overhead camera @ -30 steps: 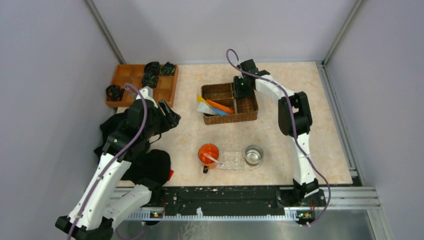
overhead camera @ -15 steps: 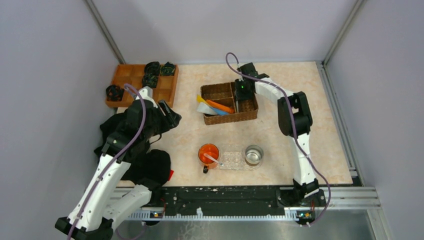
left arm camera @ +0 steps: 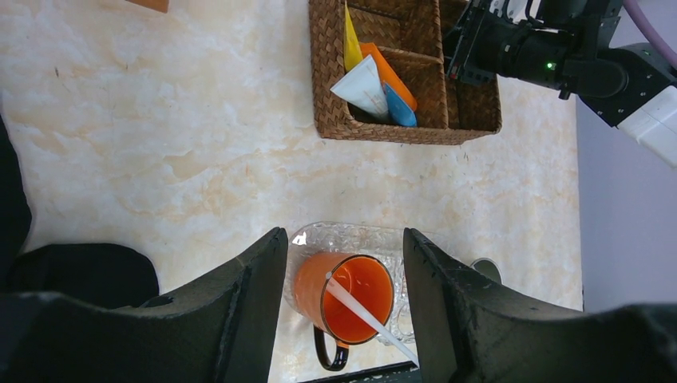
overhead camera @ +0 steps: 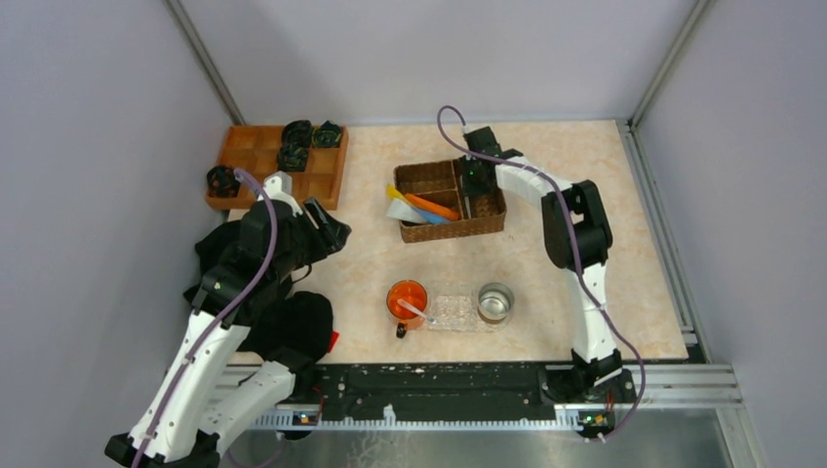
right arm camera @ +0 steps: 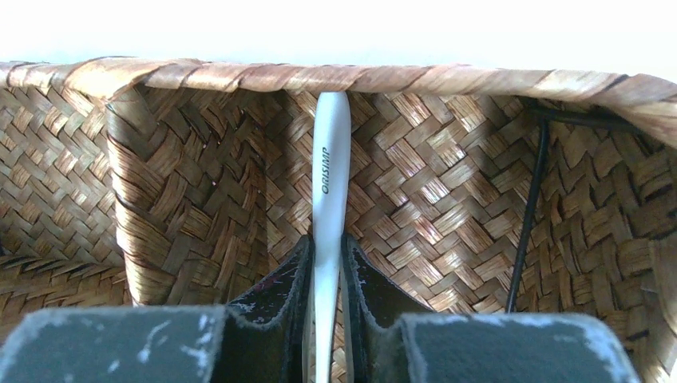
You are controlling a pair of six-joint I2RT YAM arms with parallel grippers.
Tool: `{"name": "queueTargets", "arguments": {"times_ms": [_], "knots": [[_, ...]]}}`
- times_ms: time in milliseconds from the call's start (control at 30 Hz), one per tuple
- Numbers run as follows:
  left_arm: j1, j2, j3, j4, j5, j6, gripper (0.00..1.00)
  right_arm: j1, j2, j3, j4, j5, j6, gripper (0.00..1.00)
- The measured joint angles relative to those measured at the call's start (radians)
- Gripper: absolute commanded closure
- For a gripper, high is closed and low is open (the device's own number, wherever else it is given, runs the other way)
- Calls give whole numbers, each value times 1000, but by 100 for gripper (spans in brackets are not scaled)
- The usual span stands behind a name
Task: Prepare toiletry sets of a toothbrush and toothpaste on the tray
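Note:
My right gripper (overhead camera: 475,190) reaches down into the right compartment of the wicker basket (overhead camera: 449,232). In the right wrist view its jaws (right arm camera: 327,243) are shut on a slim white toothbrush (right arm camera: 330,183) that lies against the woven wall. Orange (overhead camera: 429,207), yellow (overhead camera: 390,192) and blue (left arm camera: 399,108) tubes lie in the basket's left compartment. The clear bumpy tray (overhead camera: 451,312) sits near the front. An orange mug (overhead camera: 407,299) stands on it with another white toothbrush (left arm camera: 367,315) inside. My left gripper (overhead camera: 336,232) hangs open and empty above the table's left middle, jaws (left arm camera: 343,235) wide.
A steel cup (overhead camera: 494,302) stands at the tray's right end. An orange wooden compartment tray (overhead camera: 278,166) with black objects sits at the back left. A black cloth (overhead camera: 263,292) lies under the left arm.
The right gripper has sunk deeper into the basket compartment and closed its jaws onto the white toothbrush. The left arm has shifted slightly, still open.

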Motion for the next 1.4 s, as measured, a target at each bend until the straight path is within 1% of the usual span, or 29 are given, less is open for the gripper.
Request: {"name": "queueTargets", "arguments": {"times_ms": [133,267,400,533,633,800,867,967,1033,1167,1267,1400], "knots": [[0,-8,-2,0,-1,3,38,-1,-24,-28,3,13,-10,94],[0,-18,-15,1,-1,3,38,-6,-56,-31,-45,25,-34,95],[0,-25,-27,6,0,3,38,-8,-104,22,-114,29,-60,95],[0,-36,-34,8,0,5,38,-8,-157,116,-188,21,-81,95],[0,-46,-34,11,0,7,38,-8,-183,222,-263,8,-101,95],[0,-57,-56,31,11,11,38,-8,-191,497,-497,-21,-146,95],[0,-60,-72,45,22,14,37,-8,-223,530,-554,-29,-158,94],[0,-63,-102,70,46,18,37,-8,-315,480,-634,-34,-161,94],[0,-63,-122,84,69,19,37,-6,-404,402,-688,-45,-160,94],[0,-60,-146,111,122,27,37,21,-525,265,-769,-31,-149,94],[0,-60,-156,127,159,36,37,95,-579,165,-840,9,-121,95],[0,-61,-171,134,199,56,36,216,-598,74,-911,55,-63,97]]}}
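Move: The right fingers are already shut on the white toothbrush, low in the basket's right compartment. The steel cup it goes to stands about 31 cm back and 4 cm to the right, roughly level. The orange mug is about 31 cm back and 15 cm left, and the toothpaste tubes about 7 cm back and 11 cm left, some 3 cm higher. From the left hand the steel cup lies about 32 cm right, 6 cm back and 24 cm below. Up first, after a small drag back and right, the right hand lifts the toothbrush steeply some 25 cm out of the basket, then swings back about 20 cm towards the steel cup while sinking about 5 cm, turning slightly counter-clockwise. The fingers keep their hold on the handle, bristles towards the base. The empty left hand drifts about 3 cm right and down, turning clockwise. ##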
